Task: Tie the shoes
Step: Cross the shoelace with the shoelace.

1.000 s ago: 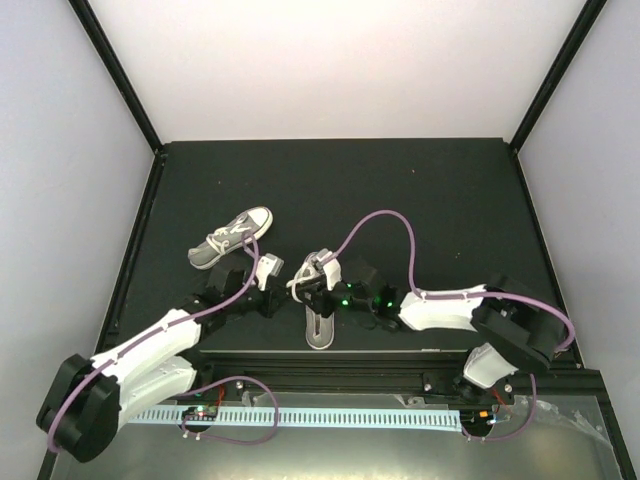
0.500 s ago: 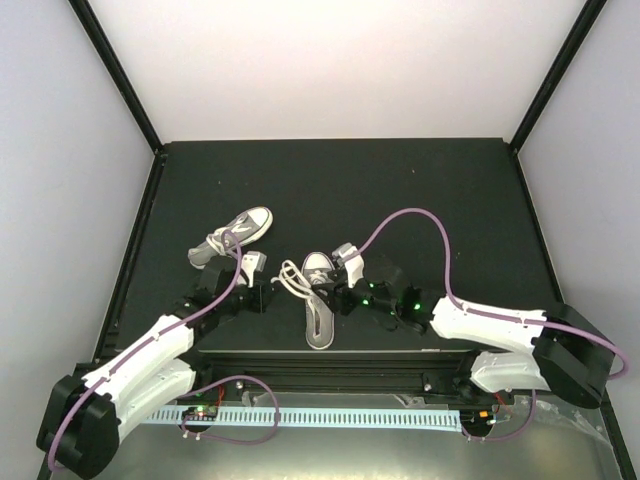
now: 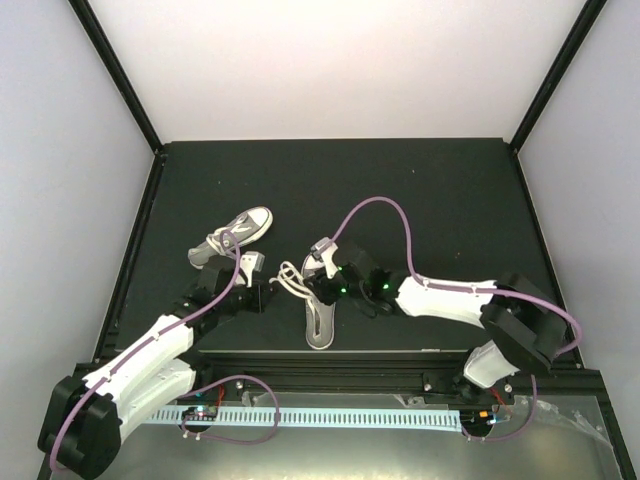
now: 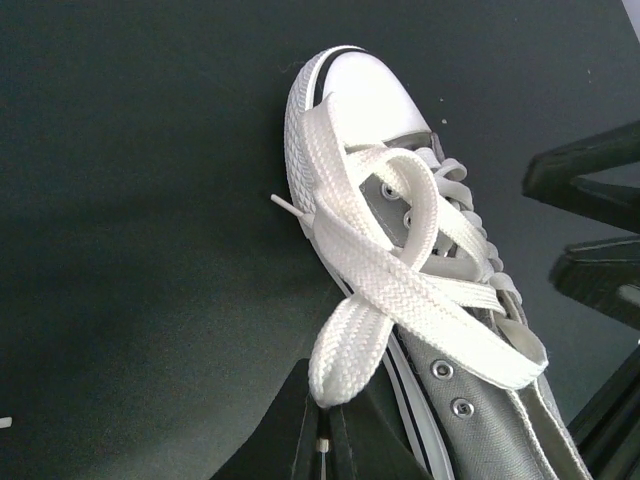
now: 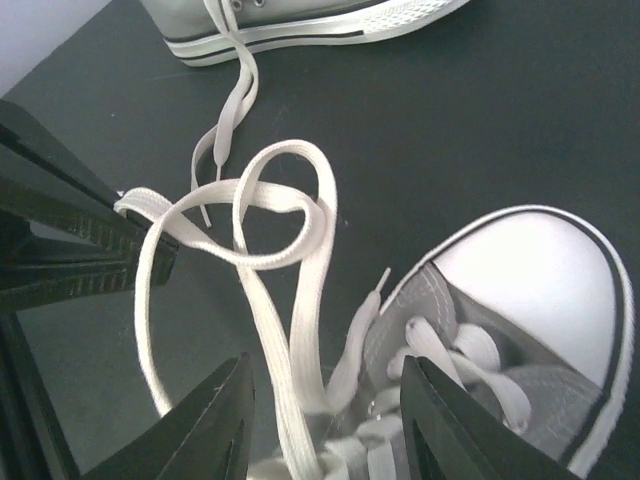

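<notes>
The near shoe (image 3: 320, 318) lies toe away from me; its white toe cap (image 4: 365, 95) and grey side show in the left wrist view. My left gripper (image 4: 333, 400) is shut on a folded loop of its white lace (image 4: 345, 345), held out left of the shoe (image 3: 288, 280). My right gripper (image 5: 328, 368) hovers open over the shoe's front, two lace strands (image 5: 280, 340) running between its fingers (image 5: 215, 425) without being pinched. The lace crosses into a loose loop (image 5: 285, 205) toward the left gripper (image 5: 70, 245). The other shoe (image 3: 232, 238) lies on its side at the back left.
The other shoe's loose lace end (image 5: 225, 130) trails on the black mat (image 3: 400, 200) close to the looped lace. Black frame posts (image 3: 115, 70) and pale walls close in the mat. Purple cables (image 3: 385, 215) arch over both arms.
My right gripper swung right off the shoe and has come back left over its toe, jaws wider than a second ago. My left gripper drew the lace loop left, then held still.
</notes>
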You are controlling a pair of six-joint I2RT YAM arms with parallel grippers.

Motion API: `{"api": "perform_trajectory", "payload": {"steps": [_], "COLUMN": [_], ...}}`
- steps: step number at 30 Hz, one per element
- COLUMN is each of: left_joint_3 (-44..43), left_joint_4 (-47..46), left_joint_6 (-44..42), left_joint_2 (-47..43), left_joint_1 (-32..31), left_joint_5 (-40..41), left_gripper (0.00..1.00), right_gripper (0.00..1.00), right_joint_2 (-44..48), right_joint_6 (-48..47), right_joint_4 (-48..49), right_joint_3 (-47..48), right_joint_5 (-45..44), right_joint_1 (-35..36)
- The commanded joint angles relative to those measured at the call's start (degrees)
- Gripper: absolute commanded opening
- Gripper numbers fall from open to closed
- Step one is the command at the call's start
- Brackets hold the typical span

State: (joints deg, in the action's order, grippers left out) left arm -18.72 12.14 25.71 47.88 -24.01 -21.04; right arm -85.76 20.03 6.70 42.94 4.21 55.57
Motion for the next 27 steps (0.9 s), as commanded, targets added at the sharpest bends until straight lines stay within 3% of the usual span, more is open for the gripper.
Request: {"api": "perform_trajectory", "payload": {"steps": [1,7,10,12,15,27], "left_joint_3": [-1.7,-1.8,-2.0,-2.1,-2.1,-2.0], "left_joint_4": [0.6,0.6,0.6,0.6,0.6,-0.5], "left_joint_6": [0.1,-0.1,-0.1,-0.2,-0.3,2.3], "left_joint_2": [-0.3,-0.2,-0.2,-0.2,-0.2,0.9], "left_joint_1": [0.6,0.8,0.8,0.9,1.0,9.7], "left_joint_5": [-1.4,-1.8,-1.9,-1.9,-1.8,0.0], "left_gripper": [0.01,0.02,0.02,0.02,0.02,0.02], "right_gripper": [0.43,0.39,0.32,0.24,0.03,0.02], "right_joint_2": [-4.2,-9.2,-11.0,-11.7,-10.9,10.7], "right_joint_6": [-2.2,-3.1,-3.4,-3.7,-4.0,-5.3], "right_joint_4": [-0.6,-0.8,-1.0,-1.1,-1.3,-15.3], "right_joint_3": [4.3,7.5,8.6,9.1,8.9,0.6], "right_joint_5": [2.0,5.1,5.5,5.8,4.5,-13.0], "right_joint_1": [-0.2,-0.2,-0.3,-0.3,-0.4,-1.6]}}
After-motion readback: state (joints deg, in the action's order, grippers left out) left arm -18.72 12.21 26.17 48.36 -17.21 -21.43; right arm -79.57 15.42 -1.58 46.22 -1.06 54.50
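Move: Just left of the half-open right fingers, about 3 cm across, 1 cm ahead and 3 cm below, is the shoelace's free end. The white loop hangs about 5 cm left of the right hand and 2 cm ahead, at its height; the near shoe's middle is about 3 cm back, 1 cm right and 7 cm lower. From the left hand, already pinching lace, that free end lies about 6 cm right, 3 cm ahead and slightly lower. Reaching left and down some 3 cm each way, the right hand brings its half-open fingers onto the shoelace's free end and shuts them to pinch it, then turns back, rising about 7 cm and drawing right about 5 cm over the shoe. The left hand holds still with its lace pinched, then near the end starts pulling left and forward, about 3 cm. ##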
